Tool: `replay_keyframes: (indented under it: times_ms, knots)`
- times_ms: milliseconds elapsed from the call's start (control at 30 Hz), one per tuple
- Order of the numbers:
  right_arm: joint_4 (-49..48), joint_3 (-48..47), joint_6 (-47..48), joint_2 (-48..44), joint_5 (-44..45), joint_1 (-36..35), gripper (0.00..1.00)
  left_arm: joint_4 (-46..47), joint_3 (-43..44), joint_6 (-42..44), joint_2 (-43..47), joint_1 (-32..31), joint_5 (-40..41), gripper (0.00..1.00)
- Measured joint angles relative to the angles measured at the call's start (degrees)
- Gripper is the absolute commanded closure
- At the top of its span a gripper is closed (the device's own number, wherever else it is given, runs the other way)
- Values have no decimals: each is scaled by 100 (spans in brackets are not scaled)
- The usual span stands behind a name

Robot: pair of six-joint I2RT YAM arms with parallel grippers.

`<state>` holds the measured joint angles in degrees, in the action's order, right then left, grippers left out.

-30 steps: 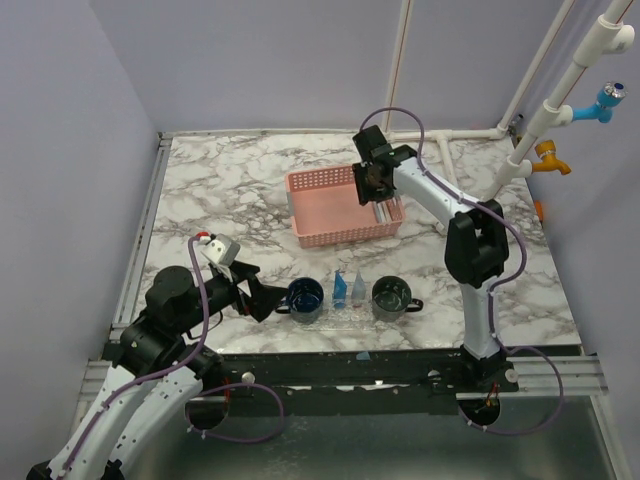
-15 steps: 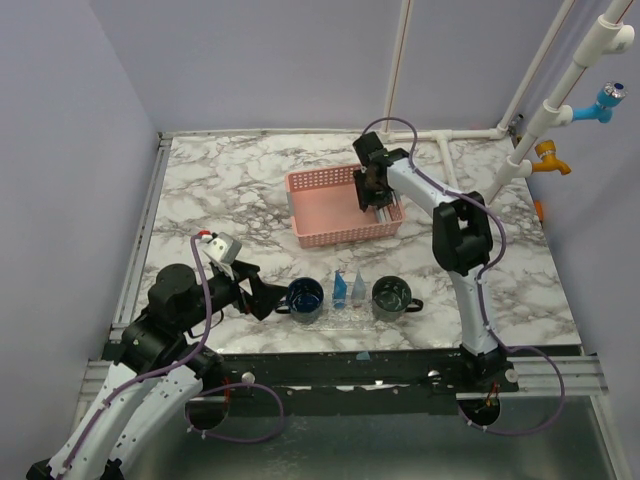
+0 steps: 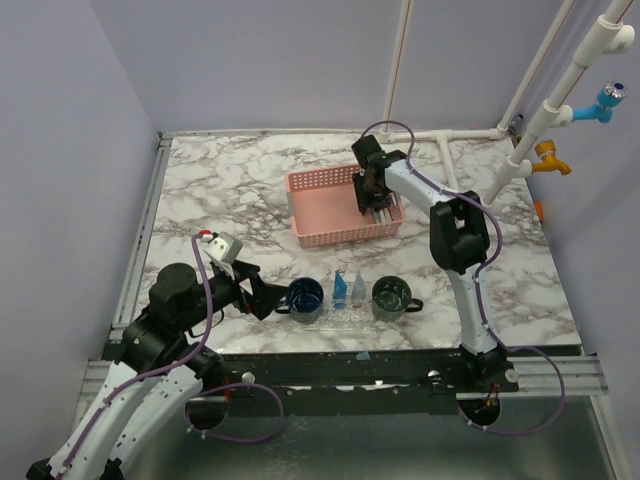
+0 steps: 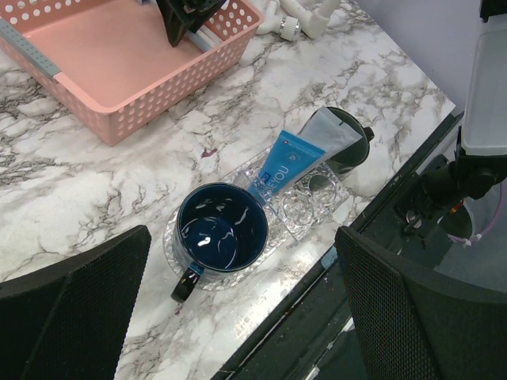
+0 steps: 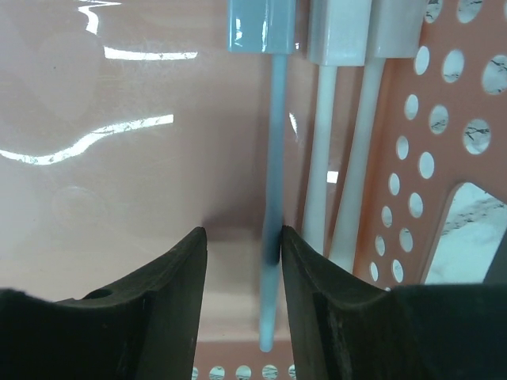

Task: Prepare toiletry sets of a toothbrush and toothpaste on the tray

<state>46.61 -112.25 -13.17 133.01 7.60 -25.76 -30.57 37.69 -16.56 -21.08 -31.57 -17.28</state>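
Note:
My right gripper [image 3: 371, 196] reaches down into the pink basket [image 3: 330, 212], open. In the right wrist view its jaws [image 5: 242, 237] straddle the handle of the light-blue toothbrush [image 5: 274, 198], which lies on the basket floor against the right finger [image 5: 317, 277], with a gap on the left. On the clear tray [image 3: 346, 316] stand a navy mug [image 3: 305, 299], a dark green mug [image 3: 390, 297] and two small tubes [image 3: 340, 289]. My left gripper [image 3: 268, 298] hovers wide open just left of the navy mug [image 4: 222, 237], holding nothing.
Two white toothbrushes [image 5: 321, 158] lie right of the blue one, against the perforated basket wall [image 5: 451, 119]. The blue tube [image 4: 281, 168] leans between the mugs on the tray [image 4: 313, 210]. The table's near edge runs right in front of the tray.
My right gripper has sunk lower into the basket, over the toothbrushes at its right side. The left arm has not moved.

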Motion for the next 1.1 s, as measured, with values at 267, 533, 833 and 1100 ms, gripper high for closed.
replay_keyframes:
  times_ms: [267,533,833,1100]
  knots:
    - [-17,0,-24,44,-105,0,70,2,0,0,-39,0,0,1]
    - [-22,4,-13,50,-151,0,95,2,-2,0,-37,0,0,1]
    - [-37,13,0,44,-195,0,100,2,-2,0,-39,0,0,1]
    - [-481,647,-28,-417,-446,0,100,2,0,0,-37,0,2,1]
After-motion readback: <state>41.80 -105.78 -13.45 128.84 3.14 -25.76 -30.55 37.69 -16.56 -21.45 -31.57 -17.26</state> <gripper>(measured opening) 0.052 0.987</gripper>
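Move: The right hand is low inside the pink basket with its fingers half open around the nearest, leftmost toothbrush. That toothbrush's handle is by the right finger, about 1 cm to the hand's right and 1 cm below, its middle some 4 cm ahead. Two white toothbrushes lie beside it, their middles equally far ahead, roughly 3 and 5 cm to the hand's right. From the left hand the leftmost toothbrush is about 33 cm ahead, 21 cm right and 22 cm down. The right hand stays low over the leftmost toothbrush, settling about half a centimetre down and edging as far left while its fingers go from half open to nearly shut, pinching the bare handle. With the grip held, it then starts up and back towards the robot, roughly 1 cm each and slightly left, its left side tilting up about 5 degrees. ##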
